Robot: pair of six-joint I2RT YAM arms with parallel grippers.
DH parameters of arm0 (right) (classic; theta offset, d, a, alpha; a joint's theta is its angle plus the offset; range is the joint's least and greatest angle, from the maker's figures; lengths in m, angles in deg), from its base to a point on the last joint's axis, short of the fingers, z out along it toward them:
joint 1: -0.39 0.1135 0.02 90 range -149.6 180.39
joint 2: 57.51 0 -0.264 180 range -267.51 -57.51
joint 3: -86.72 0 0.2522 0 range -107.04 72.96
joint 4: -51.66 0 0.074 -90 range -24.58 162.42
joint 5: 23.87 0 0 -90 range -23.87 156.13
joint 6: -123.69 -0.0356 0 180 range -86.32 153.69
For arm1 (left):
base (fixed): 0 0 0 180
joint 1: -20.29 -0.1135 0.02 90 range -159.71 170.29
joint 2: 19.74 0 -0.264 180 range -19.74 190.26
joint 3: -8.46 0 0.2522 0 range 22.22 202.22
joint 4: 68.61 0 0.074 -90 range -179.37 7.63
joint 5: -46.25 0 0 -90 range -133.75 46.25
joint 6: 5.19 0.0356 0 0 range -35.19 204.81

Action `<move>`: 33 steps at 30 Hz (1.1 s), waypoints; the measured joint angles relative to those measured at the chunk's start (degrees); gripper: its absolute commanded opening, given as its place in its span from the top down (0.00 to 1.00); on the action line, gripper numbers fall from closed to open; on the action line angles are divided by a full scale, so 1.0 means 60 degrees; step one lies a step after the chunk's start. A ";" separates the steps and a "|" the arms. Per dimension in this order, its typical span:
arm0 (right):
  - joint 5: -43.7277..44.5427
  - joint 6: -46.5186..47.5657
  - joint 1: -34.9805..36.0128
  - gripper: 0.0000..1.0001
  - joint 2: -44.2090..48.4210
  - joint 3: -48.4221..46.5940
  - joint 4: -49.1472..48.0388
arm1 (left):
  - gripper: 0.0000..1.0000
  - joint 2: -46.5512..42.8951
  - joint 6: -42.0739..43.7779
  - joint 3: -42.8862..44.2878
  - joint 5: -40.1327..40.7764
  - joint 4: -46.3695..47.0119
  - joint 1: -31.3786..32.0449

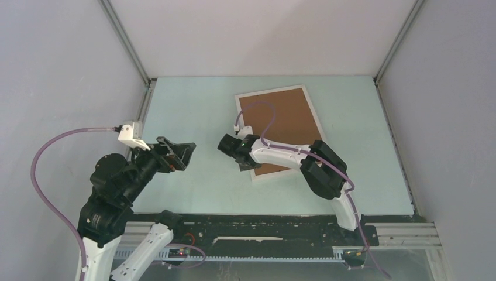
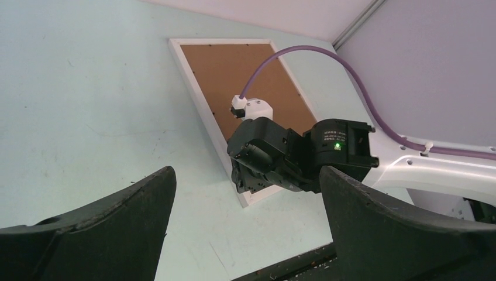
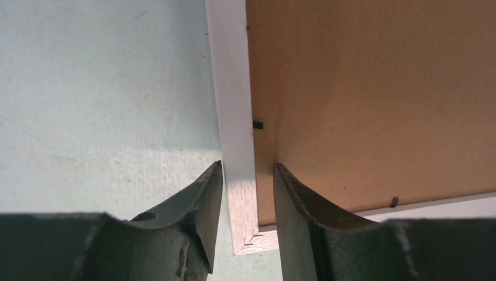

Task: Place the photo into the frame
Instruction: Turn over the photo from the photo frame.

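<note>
The frame [image 1: 269, 91] lies face down on the table, a brown backing board [image 1: 286, 120] filling it. The photo does not show in any view. My right gripper [image 1: 247, 165] is down at the frame's near left corner. In the right wrist view its jaws [image 3: 247, 165] are part open around the white rim [image 3: 231, 88]: the left finger touches the outer edge and the right finger rests over the board [image 3: 374, 93]. My left gripper [image 1: 187, 155] hovers open to the left of the frame, holding nothing. Its wrist view looks past the wide jaws [image 2: 247, 175] at the frame [image 2: 191, 76].
Grey enclosure walls surround the pale green table [image 1: 193, 105]. A purple cable [image 1: 266, 114] loops from the right wrist over the board. Small black tabs [image 3: 258, 124] sit along the rim's inner edge. A black rail [image 1: 257, 225] runs along the near edge.
</note>
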 measured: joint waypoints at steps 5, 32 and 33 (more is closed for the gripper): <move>0.0018 0.0036 0.0004 0.56 0.0011 0.0055 0.0036 | 0.00 -0.0007 0.0011 -0.0095 0.0015 -0.0058 0.0000; -0.1770 0.0674 -0.0273 1.00 0.2776 0.2918 -0.2255 | 0.00 0.2324 -0.3107 -0.2885 -0.2113 0.2240 -0.3829; -0.2014 0.0707 -0.0368 1.00 0.2987 0.2958 -0.2328 | 0.00 0.2688 -0.3391 -0.3351 -0.2521 0.2856 -0.3840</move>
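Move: Between the right hand's half-open fingers lies the near end of the frame's left rail, right at the pads. The frame's near-left corner is some 5 cm back and 1 cm right of this hand. The brown backing's middle lies about 10 cm ahead and 11 cm right, roughly level in height. From the high left hand, the same near end of the rail is about 10 cm ahead, 16 cm right and 32 cm below. Closing on the frame's left rail, the right fingers pinch it from both sides while the hand stays nearly in place. The hand then lifts about 4 cm and draws back a little, rolling some 15 degrees, left side up. After a wait, the wide-open left hand sinks and reaches forward towards the frame, 13 cm down and 10 forward, its fingers tipping down. ##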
